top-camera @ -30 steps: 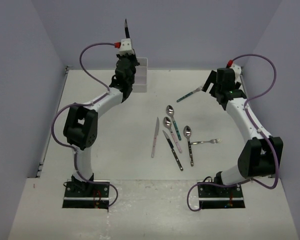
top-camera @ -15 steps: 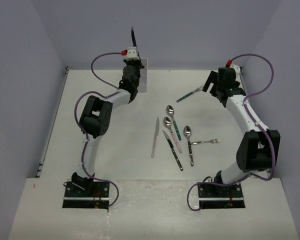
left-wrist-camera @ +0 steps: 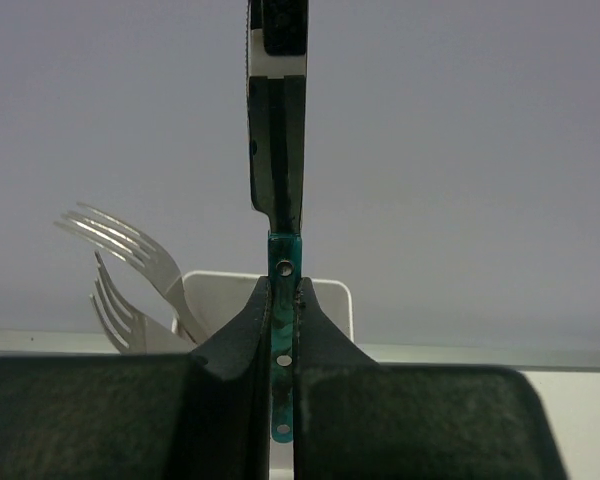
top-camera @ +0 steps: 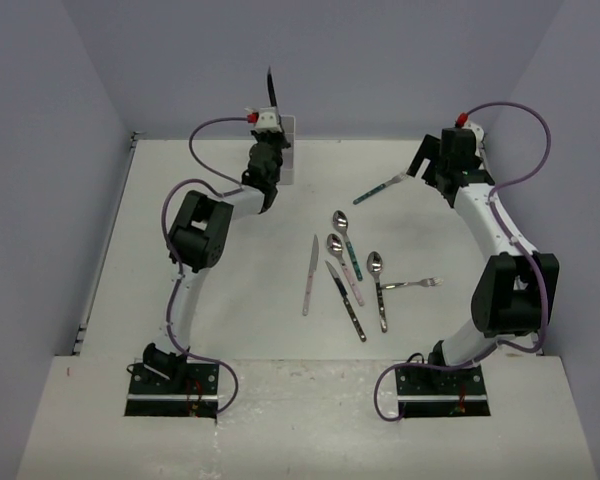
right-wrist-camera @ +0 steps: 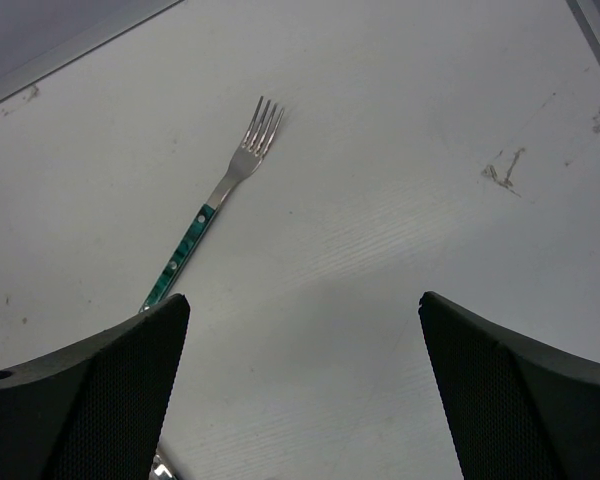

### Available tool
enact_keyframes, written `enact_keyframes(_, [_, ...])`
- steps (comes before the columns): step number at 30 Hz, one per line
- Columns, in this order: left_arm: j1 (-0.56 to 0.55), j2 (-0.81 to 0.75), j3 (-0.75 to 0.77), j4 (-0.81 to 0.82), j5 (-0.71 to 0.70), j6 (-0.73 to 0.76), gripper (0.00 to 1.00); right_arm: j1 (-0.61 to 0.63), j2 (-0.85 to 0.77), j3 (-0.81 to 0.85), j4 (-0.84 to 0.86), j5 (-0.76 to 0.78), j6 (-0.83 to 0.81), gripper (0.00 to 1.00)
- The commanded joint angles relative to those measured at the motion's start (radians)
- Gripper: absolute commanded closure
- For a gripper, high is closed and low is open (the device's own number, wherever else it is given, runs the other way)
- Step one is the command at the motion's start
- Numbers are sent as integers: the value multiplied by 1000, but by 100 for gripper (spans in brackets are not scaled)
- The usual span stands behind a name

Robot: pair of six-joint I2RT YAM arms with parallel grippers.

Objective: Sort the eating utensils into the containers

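Note:
My left gripper (left-wrist-camera: 283,300) is shut on the teal handle of a knife (left-wrist-camera: 278,180) and holds it upright, blade up, right at the white container (left-wrist-camera: 325,300). Two forks (left-wrist-camera: 130,245) stand in the container's left compartment. From above, the left gripper (top-camera: 268,135) is at the container (top-camera: 288,165) at the table's back. My right gripper (right-wrist-camera: 302,298) stands open above bare table, with a teal-handled fork (right-wrist-camera: 215,205) lying ahead of it to the left. In the top view that fork (top-camera: 380,187) lies just left of the right gripper (top-camera: 422,163).
Several utensils lie mid-table: a pink-handled knife (top-camera: 310,275), a teal spoon (top-camera: 345,240), a pink spoon (top-camera: 342,265), a black-handled knife (top-camera: 346,300), a black spoon (top-camera: 378,290) and a silver fork (top-camera: 412,284). Grey walls enclose the table.
My left arm has shifted slightly right and come down, lowering the upright knife at the container. The right arm has drawn slightly back, jaws still open.

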Motion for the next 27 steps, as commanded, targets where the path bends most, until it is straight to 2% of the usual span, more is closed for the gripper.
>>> enact_keyframes(1, [-1, 13, 1, 74, -22, 5, 100, -10, 6, 45, 33, -23, -13, 1])
enact_keyframes(5, [-1, 22, -22, 83, -60, 13, 99, -13, 13, 46, 33, -25, -13, 1])
enact_keyframes(7, [-1, 22, -25, 76, -95, 17, 90, -13, 14, 46, 31, -30, -11, 1])
enact_keyframes(11, [-4, -20, -88, 108, -94, 3, 85, -13, 20, 46, 33, -30, -6, 1])
enact_keyframes(12, [-7, -43, -119, 116, -97, 5, 75, -11, 20, 46, 33, -31, -6, 1])
enact_keyframes(15, [-24, -91, -171, 148, -102, 51, 61, -13, 16, 46, 33, -42, -2, 1])
enact_keyframes(16, [-43, -106, -186, 157, -121, 87, 54, -11, 14, 45, 33, -43, 0, 1])
enact_keyframes(17, [-52, -126, -202, 163, -135, 101, 16, -13, 13, 45, 31, -45, -2, 1])
enact_keyframes(18, [-63, -160, -231, 169, -147, 108, 10, -11, 7, 42, 33, -50, -2, 1])
enact_keyframes(21, [-93, -239, -274, 143, -171, 152, 0, -11, -15, 28, 34, -54, 4, 1])
enact_keyframes(26, [-124, -410, -332, -43, -180, 76, 0, -13, -70, -29, 56, -69, 15, 1])
enact_keyframes(27, [-126, -437, -338, -150, -137, 35, 0, -11, -88, -44, 56, -76, 16, 1])
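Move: My left hand holds the green-handled knife blade up, handle down, above the container, whose middle lies about 2 cm ahead of my fingers, 1 cm to the left and 15 cm below. The fork heads leaning from its far compartment are some 4 cm ahead, 6 cm left and 4 cm lower. The pink-handled knife lies on the table about 32 cm back, 9 cm right and 20 cm below. From my idle right hand, the container is roughly 19 cm ahead, 40 cm left and 14 cm below. I sink my left hand about 7 cm, lowering the knife's handle into the container's middle compartment, and open my fingers wide while still going down and starting back. With the knife let go, I draw back some 8 cm from where I began and climb more than 8 cm off the lowest point, easing slightly right, away from the container. ##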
